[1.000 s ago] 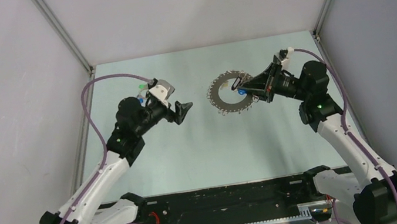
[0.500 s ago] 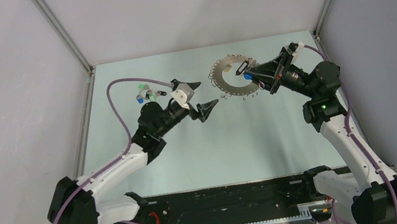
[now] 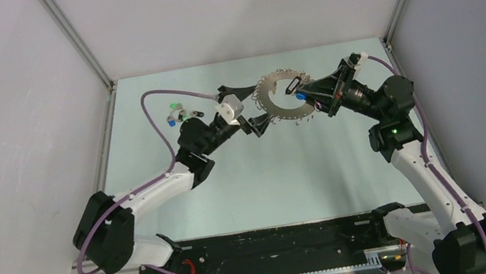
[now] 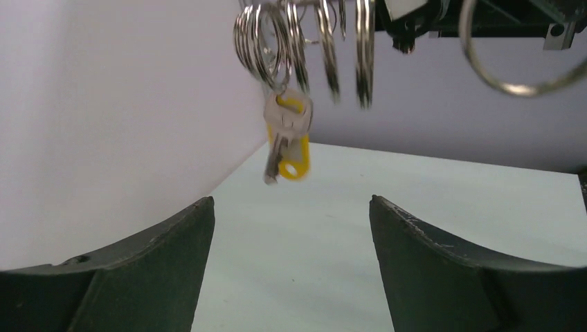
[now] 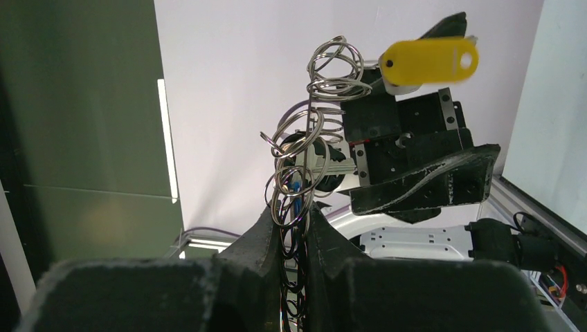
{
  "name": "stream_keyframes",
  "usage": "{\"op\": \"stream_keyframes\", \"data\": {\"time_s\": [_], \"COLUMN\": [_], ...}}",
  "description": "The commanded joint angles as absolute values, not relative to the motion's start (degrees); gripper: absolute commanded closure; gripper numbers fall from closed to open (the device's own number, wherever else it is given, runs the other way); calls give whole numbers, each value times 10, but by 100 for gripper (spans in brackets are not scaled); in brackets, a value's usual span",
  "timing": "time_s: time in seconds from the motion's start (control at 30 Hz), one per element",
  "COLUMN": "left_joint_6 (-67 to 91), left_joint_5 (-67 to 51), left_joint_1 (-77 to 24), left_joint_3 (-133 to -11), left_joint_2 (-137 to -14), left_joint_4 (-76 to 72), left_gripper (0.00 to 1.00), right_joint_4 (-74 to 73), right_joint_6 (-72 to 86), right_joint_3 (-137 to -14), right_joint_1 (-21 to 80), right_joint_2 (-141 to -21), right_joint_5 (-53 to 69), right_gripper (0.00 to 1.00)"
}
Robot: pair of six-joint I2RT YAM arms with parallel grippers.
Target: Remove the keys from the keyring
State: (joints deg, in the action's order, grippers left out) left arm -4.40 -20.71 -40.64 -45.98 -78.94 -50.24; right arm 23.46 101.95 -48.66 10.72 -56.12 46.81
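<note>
The keyring [image 3: 278, 106], a flat silver ring studded with small loops, hangs above the table, tilted up. My right gripper [image 3: 304, 91] is shut on its right edge; in the right wrist view the fingers [image 5: 266, 232] pinch the loops [image 5: 311, 138] edge-on, a blue key [image 5: 296, 188] between them. A yellow-headed key [image 4: 289, 142] dangles from the loops [image 4: 304, 41], just above and ahead of my open left gripper [image 4: 291, 200]. From above, the left gripper [image 3: 250, 108] straddles the ring's left rim without touching it. The same yellow key [image 5: 429, 61] appears in the right wrist view.
Loose green and blue keys [image 3: 177, 113] lie on the pale table [image 3: 246, 180] at the back left, behind the left arm. The enclosure's walls and metal posts [image 3: 74, 38] stand close on both sides. A black rail [image 3: 270, 238] runs along the near edge.
The left arm has swung right and forward until its open jaws reach the ring's left rim. The right gripper has lifted and tilted the ring up off the table.
</note>
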Motion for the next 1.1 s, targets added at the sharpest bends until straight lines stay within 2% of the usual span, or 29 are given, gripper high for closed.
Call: {"op": "stream_keyframes", "data": {"time_s": [0.0, 0.3, 0.7, 0.93, 1.0, 1.03, 1.07], "left_joint_6": [-40, 39, 83, 79, 78, 77, 76], "left_joint_5": [-239, -305, -351, -349, -346, -345, -346], "left_joint_1": [-405, -360, -350, -350, -350, -350, -350], "left_joint_3": [-501, -553, -586, -582, -581, -581, -580], "left_joint_2": [-811, -864, -910, -918, -918, -918, -919], "left_joint_4": [-575, -607, -629, -631, -631, -631, -631], "left_gripper": [15, 18, 38, 40, 47, 56, 60], "right_joint_4": [256, 252, 241, 238, 237, 235, 234], "right_joint_6": [1018, 1007, 995, 990, 989, 989, 988], "right_joint_3": [-520, -520, -531, -534, -534, -534, -534], "right_joint_1": [116, 141, 151, 150, 150, 150, 150], "right_joint_2": [-558, -574, -590, -592, -592, -591, -591], "right_joint_5": [459, 443, 434, 431, 431, 430, 430], "right_gripper": [100, 100, 100, 100, 100, 100, 100]}}
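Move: The key with the yellow tag hangs from the keyring about 5 cm to the right of my open left hand, some 2 cm farther out and 3 cm above. The keyring's centre is roughly 8 cm right, 1 cm farther out and 6 cm above my left hand; the black tag is about 10 cm right, 3 cm out and 5 cm up. From my right hand, which already pinches the ring's right side, the yellow-tagged key lies some 9 cm left, 2 cm farther out and 4 cm lower. I lift my left hand about 3 cm and take it 3 cm forward to the hanging key. Then I edge it 2 cm right, ease it down about a centimetre and turn it some 10 degrees clockwise, while its fingers close from wide to about half open around the yellow tag. My right hand keeps its pinch and brings the ring about 2 cm left and 1.5 cm down to meet it. ##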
